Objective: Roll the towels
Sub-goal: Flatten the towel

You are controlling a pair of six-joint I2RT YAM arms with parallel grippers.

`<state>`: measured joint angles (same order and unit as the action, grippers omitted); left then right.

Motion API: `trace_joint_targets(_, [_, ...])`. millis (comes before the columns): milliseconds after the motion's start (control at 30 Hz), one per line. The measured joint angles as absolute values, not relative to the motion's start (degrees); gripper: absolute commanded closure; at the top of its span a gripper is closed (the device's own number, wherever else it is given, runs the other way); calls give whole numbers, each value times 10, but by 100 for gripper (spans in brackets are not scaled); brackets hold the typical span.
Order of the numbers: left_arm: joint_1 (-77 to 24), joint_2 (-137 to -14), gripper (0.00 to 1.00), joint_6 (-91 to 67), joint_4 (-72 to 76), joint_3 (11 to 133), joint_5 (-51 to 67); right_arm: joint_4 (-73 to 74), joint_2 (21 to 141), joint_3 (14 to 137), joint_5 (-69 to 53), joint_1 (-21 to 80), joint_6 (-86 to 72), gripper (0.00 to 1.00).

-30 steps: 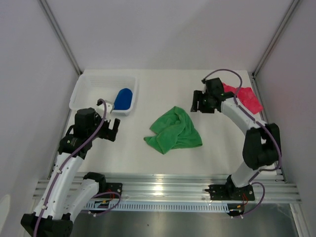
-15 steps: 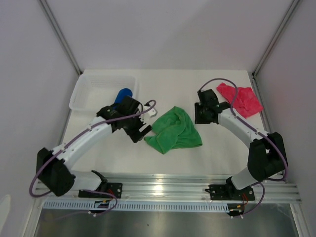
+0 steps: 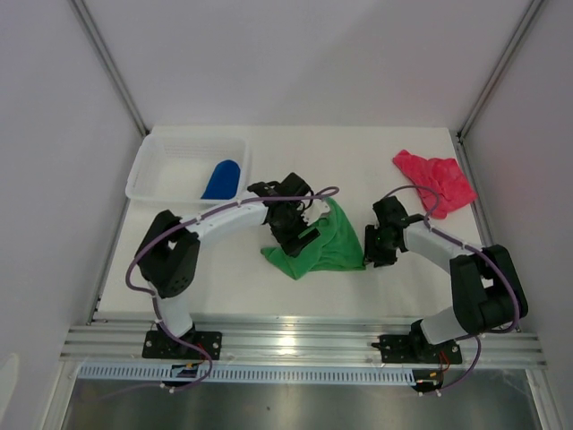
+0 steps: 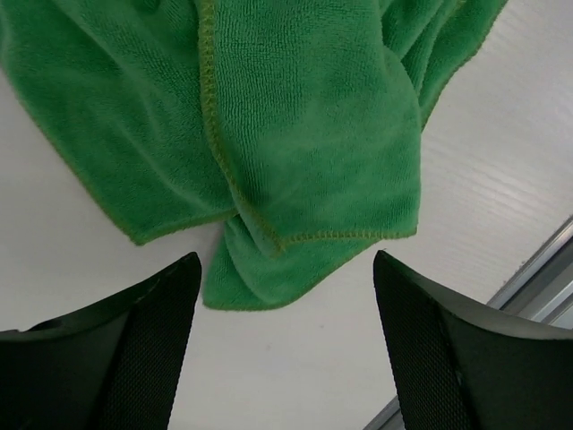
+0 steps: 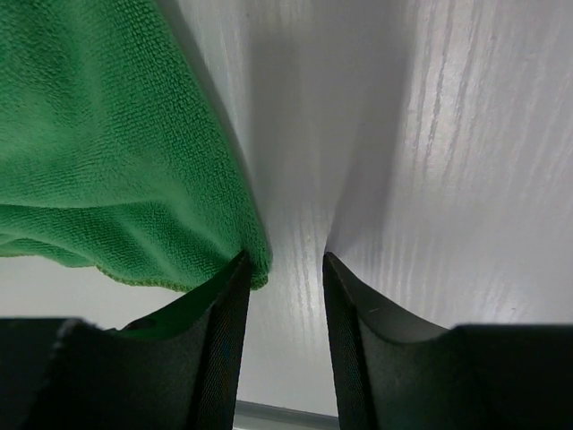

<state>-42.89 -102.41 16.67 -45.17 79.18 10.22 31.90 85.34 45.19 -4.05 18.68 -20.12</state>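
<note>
A crumpled green towel [image 3: 327, 244] lies in the middle of the table. My left gripper [image 3: 300, 235] hovers over its left half, jaws wide open; in the left wrist view the green towel [image 4: 295, 134] has a corner just ahead of the gripper [image 4: 286, 269]. My right gripper [image 3: 372, 254] stands at the towel's right corner, tips down on the table. In the right wrist view its left fingertip [image 5: 235, 273] touches the towel's edge [image 5: 107, 170], with bare table in the narrow gap. A pink-red towel [image 3: 436, 179] lies at the back right. A blue towel [image 3: 222, 179] sits in the basket.
The white mesh basket [image 3: 170, 161] stands at the back left. Grey walls and metal posts close in the table on three sides. An aluminium rail [image 3: 295, 345] with the arm bases runs along the near edge.
My left arm swung from beside the basket to over the green towel. My right arm came forward from the pink-red towel to the green towel's right corner, and its jaws narrowed.
</note>
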Motion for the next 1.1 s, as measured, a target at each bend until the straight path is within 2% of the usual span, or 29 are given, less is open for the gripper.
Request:
trace_joint_targets(133, [-432, -1066, 29, 151, -435, 792, 92, 292, 838, 431, -62, 187, -210, 58])
trace_joint_targets(200, [-431, -1077, 36, 149, -427, 792, 81, 281, 836, 428, -70, 189, -212, 58])
trace_joint_targets(300, [-430, -1081, 52, 146, -414, 792, 68, 267, 828, 419, -77, 195, -215, 57])
trace_joint_targets(333, [-430, -1081, 63, 145, -410, 792, 66, 264, 824, 416, -79, 198, -215, 57])
trace_joint_targets(400, [-430, -1081, 79, 143, -407, 792, 67, 257, 811, 407, -85, 203, -218, 58])
trace_joint_targets(433, [-430, -1081, 94, 142, -406, 792, 67, 254, 804, 403, -89, 206, -220, 59])
trace_joint_targets(467, [-430, -1081, 99, 139, -406, 792, 67, 248, 798, 401, -93, 207, -222, 60])
trace_joint_targets(667, [-430, -1081, 99, 145, -406, 792, 79, 209, 811, 397, -111, 209, -234, 69])
trace_joint_targets(700, [-430, -1081, 99, 145, -406, 792, 82, 204, 816, 397, -114, 209, -236, 79])
trace_joint_targets(767, [-430, -1081, 99, 145, -406, 791, 89, 197, 823, 395, -120, 209, -238, 87])
trace_joint_targets(800, [-430, -1081, 99, 145, -406, 791, 93, 196, 824, 394, -121, 209, -239, 100])
trace_joint_targets(1100, [-406, -1052, 99, 152, -458, 828, 120, 229, 795, 419, -129, 165, -221, 100])
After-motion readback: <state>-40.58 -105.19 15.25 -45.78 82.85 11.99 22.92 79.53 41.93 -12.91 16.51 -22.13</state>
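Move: The left hand hangs about 4 cm above the green towel's stitched edge, which lies roughly 1 cm ahead of it and neither left nor right; the blue rolled towel in the bin is some 15 cm farther out and 19 cm to its left. The right hand is already down beside the towel's right corner, about 2 cm to its left, straight abreast and 1 cm lower; the red towel lies roughly 19 cm ahead and 15 cm to this hand's right. Down about 3 cm and slightly forward, the left hand reaches the green towel's edge, shuts its nearly wide-open fingers, pauses, then rises again with the edge pinched. The right hand, half open, slides left about 4 cm over the table into the right corner, its fingertips swinging left, closes on that corner, then draws right, forward and slightly up. ##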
